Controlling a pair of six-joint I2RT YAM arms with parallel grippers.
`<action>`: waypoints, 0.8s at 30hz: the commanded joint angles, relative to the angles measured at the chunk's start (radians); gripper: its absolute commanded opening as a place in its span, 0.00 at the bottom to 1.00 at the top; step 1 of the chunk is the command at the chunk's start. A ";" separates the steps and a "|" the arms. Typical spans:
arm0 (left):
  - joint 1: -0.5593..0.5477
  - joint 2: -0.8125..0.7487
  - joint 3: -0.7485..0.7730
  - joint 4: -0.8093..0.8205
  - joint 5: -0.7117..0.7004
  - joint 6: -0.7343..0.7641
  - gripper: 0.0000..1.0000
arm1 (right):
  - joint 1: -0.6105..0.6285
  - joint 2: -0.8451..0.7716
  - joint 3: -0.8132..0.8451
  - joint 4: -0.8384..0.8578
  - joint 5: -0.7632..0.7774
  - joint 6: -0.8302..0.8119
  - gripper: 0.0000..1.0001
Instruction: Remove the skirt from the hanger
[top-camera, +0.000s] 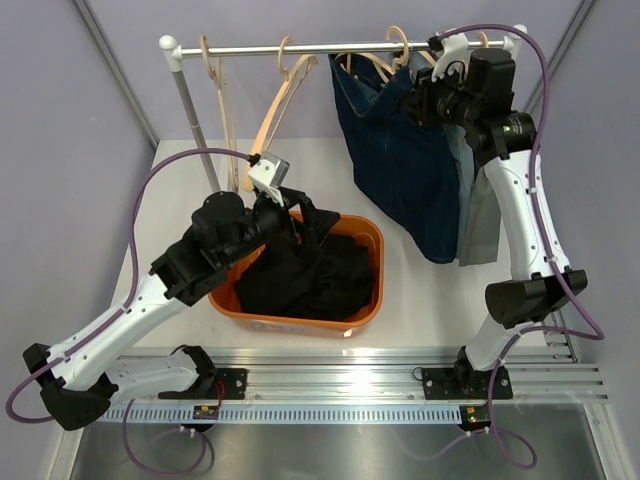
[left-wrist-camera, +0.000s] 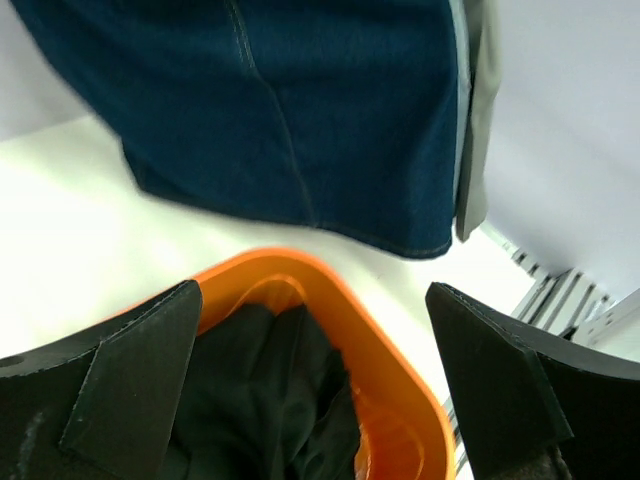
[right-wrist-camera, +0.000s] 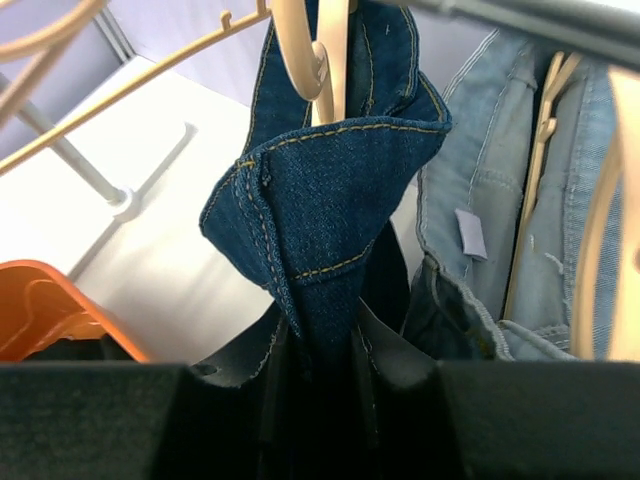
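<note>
A dark blue denim skirt (top-camera: 400, 165) hangs from a beige hanger (top-camera: 372, 62) on the rail. In the right wrist view its waistband (right-wrist-camera: 340, 190) is bunched into a fold below the hanger (right-wrist-camera: 305, 55). My right gripper (right-wrist-camera: 320, 330) is shut on that fold, high up by the rail (top-camera: 425, 95). My left gripper (left-wrist-camera: 315, 340) stands open over the orange basket (left-wrist-camera: 345, 300), nothing between its fingers. The skirt's hem (left-wrist-camera: 300, 100) hangs beyond it.
The basket (top-camera: 368, 238) holds black clothes (top-camera: 310, 280). A light blue denim garment (right-wrist-camera: 500, 200) and a grey one (top-camera: 482, 225) hang right of the skirt. Empty hangers (top-camera: 280, 100) hang on the rail (top-camera: 300, 47). The rack's post (top-camera: 195, 115) stands at the left.
</note>
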 joint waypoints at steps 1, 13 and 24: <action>0.005 0.016 0.070 0.077 0.037 -0.019 0.99 | -0.044 -0.109 0.039 0.138 -0.112 0.045 0.00; 0.005 0.111 0.198 0.048 -0.039 -0.103 0.99 | -0.101 -0.267 -0.116 0.091 -0.241 0.046 0.00; 0.008 0.263 0.374 0.040 -0.015 -0.174 0.99 | -0.193 -0.505 -0.355 0.031 -0.321 -0.016 0.00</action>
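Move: The right hand already pinches the dark denim skirt near its waistband; the skirt's hanger sits roughly 5 cm ahead, 5 cm left and 6 cm above it, hooked at the rail. The light denim garment hangs about 5 cm ahead and 8 cm right of this hand, some 12 cm lower. From the open left hand that same hanger is about 28 cm ahead, 11 cm right and 11 cm up; the orange bin's middle is some 28 cm below, 3 cm ahead and 5 cm left. Back towards the base and a little right, some 12 cm in all, the right hand draws the pinched skirt and its hanger away from the rail, first rising about 4 cm, then sinking some 2 cm while still pulling back. The left hand, fingers staying wide open, climbs about 6 cm and goes right and forward towards the skirt, rolling slightly. ##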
